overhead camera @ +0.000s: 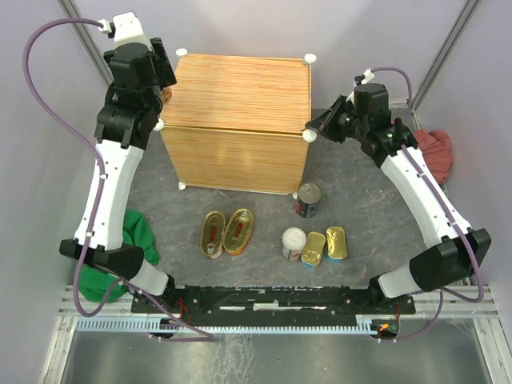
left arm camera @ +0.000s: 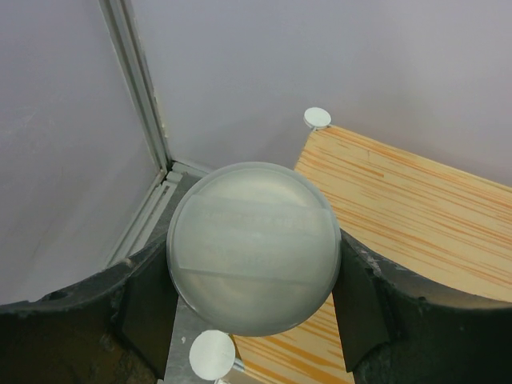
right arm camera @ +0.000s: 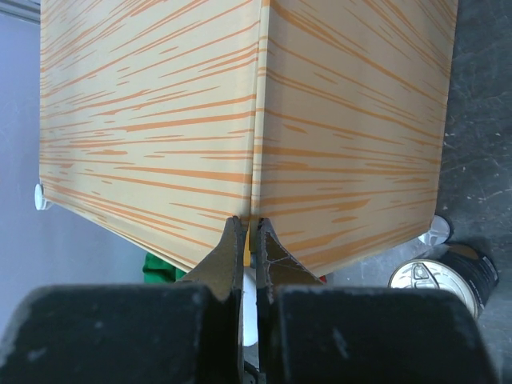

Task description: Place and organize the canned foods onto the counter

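Observation:
My left gripper (left arm camera: 254, 308) is shut on a tall white-lidded can (left arm camera: 252, 244), held over the left edge of the light-wood counter (left arm camera: 416, 224), between two of its white corner knobs (left arm camera: 317, 118). In the top view that gripper (overhead camera: 162, 94) sits at the counter's (overhead camera: 240, 92) far left side. My right gripper (overhead camera: 314, 126) is shut with nothing in it, its tips against the counter's front right corner edge (right arm camera: 258, 120). On the table lie two oval gold-red tins (overhead camera: 226, 232), a dark round tin (overhead camera: 308, 200), a white-lidded can (overhead camera: 294, 243) and two rectangular gold-blue tins (overhead camera: 325, 246).
A green cloth (overhead camera: 141, 237) lies by the left arm and a red cloth (overhead camera: 437, 149) behind the right arm. The dark tin (right arm camera: 440, 278) stands close to the counter's front right foot. Grey walls and metal posts close in the back corners.

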`<state>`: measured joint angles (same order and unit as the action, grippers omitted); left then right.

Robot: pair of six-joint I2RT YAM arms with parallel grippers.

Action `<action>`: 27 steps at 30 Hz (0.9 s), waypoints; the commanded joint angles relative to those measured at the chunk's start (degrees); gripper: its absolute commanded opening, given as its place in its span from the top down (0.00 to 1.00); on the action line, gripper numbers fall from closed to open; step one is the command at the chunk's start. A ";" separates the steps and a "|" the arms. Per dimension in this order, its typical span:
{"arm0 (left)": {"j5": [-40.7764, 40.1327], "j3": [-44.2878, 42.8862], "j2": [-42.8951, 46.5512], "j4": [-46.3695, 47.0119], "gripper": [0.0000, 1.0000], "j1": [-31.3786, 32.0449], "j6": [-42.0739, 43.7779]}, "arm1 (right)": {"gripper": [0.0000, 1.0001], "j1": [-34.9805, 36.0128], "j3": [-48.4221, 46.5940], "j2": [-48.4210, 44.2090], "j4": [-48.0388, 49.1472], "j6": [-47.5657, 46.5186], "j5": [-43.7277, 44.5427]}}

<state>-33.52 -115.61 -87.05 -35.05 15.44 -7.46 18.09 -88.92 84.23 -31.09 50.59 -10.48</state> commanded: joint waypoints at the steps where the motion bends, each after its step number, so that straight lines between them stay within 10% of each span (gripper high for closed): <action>1: 3.03 -6.74 -1.12 6.60 0.97 -0.39 -2.73 | 0.99 -1.34 -0.44 -6.01 2.61 -1.69 1.37; 14: 11.38 -18.08 -12.64 6.04 0.97 -0.11 -3.06 | 0.97 -2.00 -0.24 -7.47 -1.67 -3.70 0.47; 27: 11.34 -27.91 -22.85 7.65 0.97 3.05 0.66 | 0.36 -2.00 -0.60 -8.47 -3.14 -6.73 0.84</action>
<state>-22.06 -138.47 -111.02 -36.67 17.78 -8.73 16.36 -87.20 78.32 -35.59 45.82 -10.28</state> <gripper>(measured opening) 0.742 0.585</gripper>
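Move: The jar in the left hand is to go onto the counter's top, whose middle lies about 15 cm to that hand's right, 9 ahead and 15 below; the counter's front left knob is some 5 cm to its left, 2 back and 15 below. The right hand already has the counter's front right corner between its fingertips; from it the top's middle lies 18 cm left and 13 ahead, the dark can 6 back, 4 right and some 26 below. The counter is first dragged about 2 cm back and 2 cm right by the right hand, still pinching its front right corner; that hand then stops, opens its fingers by more than half and starts to rise. Meanwhile the jar, kept upright in the left grip, goes some 11 cm forward and 8 to 9 cm right over the counter's top, sinking about 3 cm while the hand turns some 15 degrees clockwise. ##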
